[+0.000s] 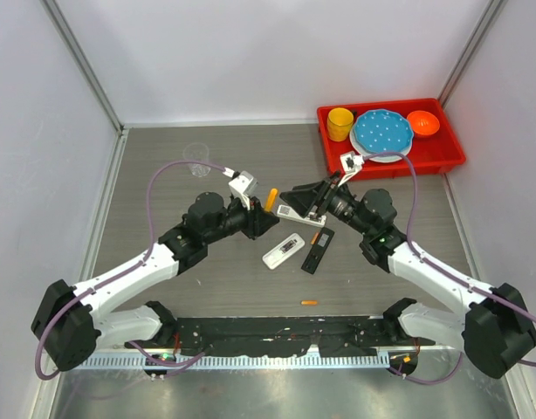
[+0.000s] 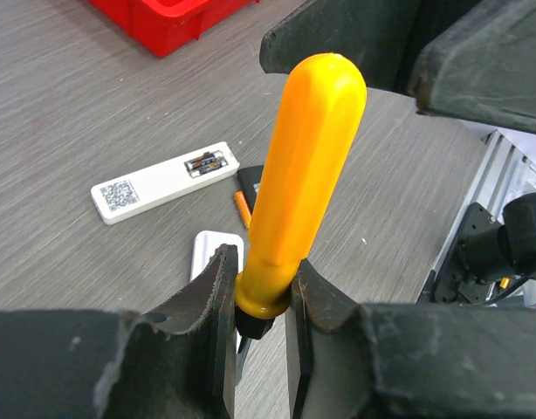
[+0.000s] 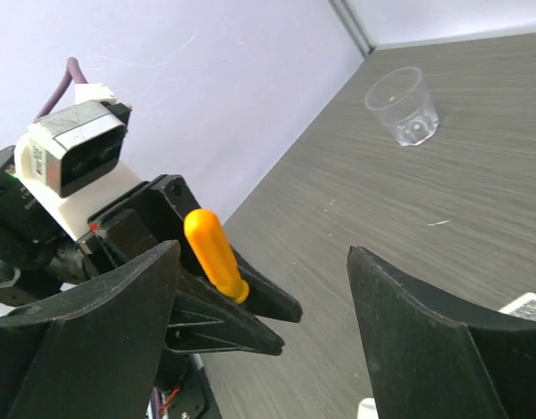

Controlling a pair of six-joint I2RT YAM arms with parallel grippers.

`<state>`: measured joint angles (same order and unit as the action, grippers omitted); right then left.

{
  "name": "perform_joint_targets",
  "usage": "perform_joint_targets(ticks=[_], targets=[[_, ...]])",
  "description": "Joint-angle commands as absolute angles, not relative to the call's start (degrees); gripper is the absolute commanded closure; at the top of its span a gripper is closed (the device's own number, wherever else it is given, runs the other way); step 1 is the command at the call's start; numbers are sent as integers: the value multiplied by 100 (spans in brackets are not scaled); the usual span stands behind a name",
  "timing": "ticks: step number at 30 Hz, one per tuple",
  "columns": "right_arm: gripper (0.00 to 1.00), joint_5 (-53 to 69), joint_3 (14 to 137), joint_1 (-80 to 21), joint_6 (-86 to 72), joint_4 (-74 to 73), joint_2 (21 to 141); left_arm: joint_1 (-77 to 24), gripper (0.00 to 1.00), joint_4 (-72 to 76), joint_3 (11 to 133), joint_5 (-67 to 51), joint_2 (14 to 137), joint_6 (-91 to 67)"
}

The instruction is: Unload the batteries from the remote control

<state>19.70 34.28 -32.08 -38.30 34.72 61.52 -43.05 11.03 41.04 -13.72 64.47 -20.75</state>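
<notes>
My left gripper (image 1: 266,216) (image 2: 264,262) is shut on the base of the orange-handled tool (image 2: 303,175), whose handle points up (image 1: 271,199). A white remote (image 1: 284,250) (image 2: 163,182) lies on the table with its compartment open and batteries (image 2: 207,162) inside. A black remote (image 1: 318,249) lies beside it with a small orange battery (image 1: 315,236) (image 2: 242,209). Another orange battery (image 1: 309,302) lies loose nearer the front. My right gripper (image 1: 307,199) (image 3: 264,253) is open and empty, facing the left gripper, above a white piece (image 1: 290,212) (image 2: 216,253).
A red tray (image 1: 390,161) at the back right holds a yellow cup (image 1: 340,122), a blue plate (image 1: 382,131) and an orange bowl (image 1: 422,123). A clear plastic cup (image 1: 196,160) (image 3: 406,106) stands at the back left. Walls close in on three sides.
</notes>
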Motion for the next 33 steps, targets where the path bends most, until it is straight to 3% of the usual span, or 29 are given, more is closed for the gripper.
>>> perform_joint_targets(ticks=[1,15,19,26,29,31,33], targets=[[20,2390,3490,-3226,-4526,4394,6450,-4289,100,914,4342,-1002,6372,-1986],[47,2584,3691,-3551,-4931,5177,7277,-4289,100,923,4456,-1090,6486,-1960],[58,2549,3753,-3586,-4974,5221,7357,-4289,100,949,4456,-1195,6530,-1969],[55,2461,3849,-3586,-4957,5265,7365,-4289,100,958,4430,-1274,6565,-1995],[73,2566,3911,-3586,-4966,5282,7470,-4289,100,976,4412,-1257,6548,-2004],[90,2636,3946,-3586,-4983,5282,7506,-4289,100,976,4412,-1231,6522,-1995],[99,2646,3973,-3586,-4905,5151,7532,-4289,100,958,4412,-1204,6522,-2004]])
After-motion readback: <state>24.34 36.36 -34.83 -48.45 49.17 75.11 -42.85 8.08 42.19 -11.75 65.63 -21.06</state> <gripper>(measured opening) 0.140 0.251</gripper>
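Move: The right gripper, open and empty, has the screwdriver's yellow handle about 5 cm to its left, 1 cm back and 2 cm lower. About 18 cm below that gripper, the far white remote lies some 5 cm ahead and 3 cm right, the near white remote 5 cm back and 1 cm left, the black remote 5 cm back and 8 cm right. The left gripper already holds the screwdriver by its collar, the handle's middle about 4 cm above it and 1 cm ahead. Bring the right gripper about 4.5 cm left to the upper end of the upright yellow handle, turning it some 10 degrees counter-clockwise and letting it dip about 2 cm, then come most of the way back up. Close its fingers from wide open to pinch the handle near the top. Keep the left gripper shut on the collar, sinking only about 1 cm. ##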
